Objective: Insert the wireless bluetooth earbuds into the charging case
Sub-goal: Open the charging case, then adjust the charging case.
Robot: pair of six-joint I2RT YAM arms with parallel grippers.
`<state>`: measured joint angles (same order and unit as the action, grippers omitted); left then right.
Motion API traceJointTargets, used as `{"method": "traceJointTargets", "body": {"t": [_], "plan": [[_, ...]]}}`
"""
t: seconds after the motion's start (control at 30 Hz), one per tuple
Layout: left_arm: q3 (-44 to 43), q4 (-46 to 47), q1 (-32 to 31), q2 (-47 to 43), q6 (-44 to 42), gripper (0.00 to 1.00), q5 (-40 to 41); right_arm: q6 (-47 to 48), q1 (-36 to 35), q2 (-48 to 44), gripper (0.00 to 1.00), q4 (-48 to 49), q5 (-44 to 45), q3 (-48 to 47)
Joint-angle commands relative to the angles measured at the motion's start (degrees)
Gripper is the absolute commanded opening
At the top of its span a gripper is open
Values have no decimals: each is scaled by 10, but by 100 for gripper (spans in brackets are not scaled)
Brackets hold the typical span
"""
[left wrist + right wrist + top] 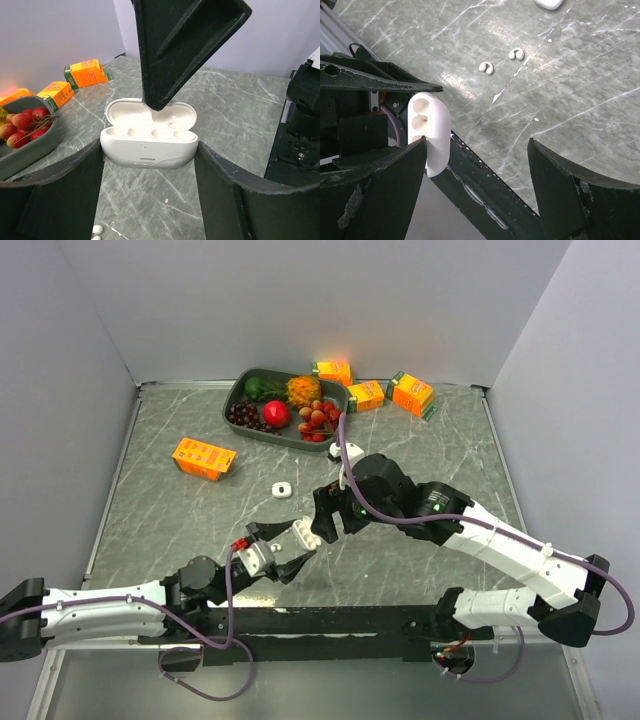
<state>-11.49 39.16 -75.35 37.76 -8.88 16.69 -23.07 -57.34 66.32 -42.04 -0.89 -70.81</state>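
My left gripper (149, 162) is shut on the white charging case (145, 147), holding it by its ends above the table with the lid open and the sockets showing. My right gripper (477, 145) is open and holds nothing. In the right wrist view its left finger (395, 180) lies against the case (430, 130). In the left wrist view that black finger (175, 50) comes down from above, its tip on the open lid. Two tiny white earbuds (486, 67) (516, 53) lie on the marble. In the top view both grippers (290, 540) (328, 518) meet at the case (305, 532).
A second white case (281, 488) lies on the table. A dark tray (238, 392) of fruit stands at the back. Orange cartons (204, 457) (412, 393) lie around it.
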Motion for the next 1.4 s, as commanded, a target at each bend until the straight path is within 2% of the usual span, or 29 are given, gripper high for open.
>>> {"method": "traceJointTargets", "body": {"t": [0.0,0.17,0.4,0.57,0.87,1.1,1.37], "plan": [[-3,19,-1,-15,2,1,12,-3,4,-16,88,-6,8,-7],[-1,15,-1,-23,2,1,13,-4,6,-22,88,0,2,-8],[0,13,-1,-28,1,1,15,-14,7,-79,89,86,-59,6],[-3,17,-1,-22,-2,1,12,-24,6,-51,87,92,-92,-3],[-13,20,-1,-13,-4,1,7,-31,7,-1,73,80,-88,0],[-15,16,-1,-16,-3,1,4,-29,6,8,51,69,-66,-4],[-16,15,-1,-18,-4,1,3,-21,6,21,52,64,-70,-7]]}}
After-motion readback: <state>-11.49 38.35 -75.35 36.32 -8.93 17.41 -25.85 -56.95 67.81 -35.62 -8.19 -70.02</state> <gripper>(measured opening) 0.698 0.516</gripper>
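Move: My left hand still holds the charging case between its fingertips, lid already open. From my right hand, the case lies about 5 cm left and 2 cm back, roughly level; my nearer finger already overlaps the lid. From my right hand, the loose earbuds lie some 12 cm left, 5 cm ahead and 22 cm down on the table; the other white case is also about 12 cm left, but 17 cm ahead and just as low. I lift my right hand about 5 cm, drawing slightly back and rolling its left side up some 15 degrees, then bring it down most of the way and about 3 cm left, closer in over the open charging case. On the way down its fingers close from wide to about half open, the near fingertip ending before the lid's inner face. My left hand keeps its grip and holds the case almost still. ##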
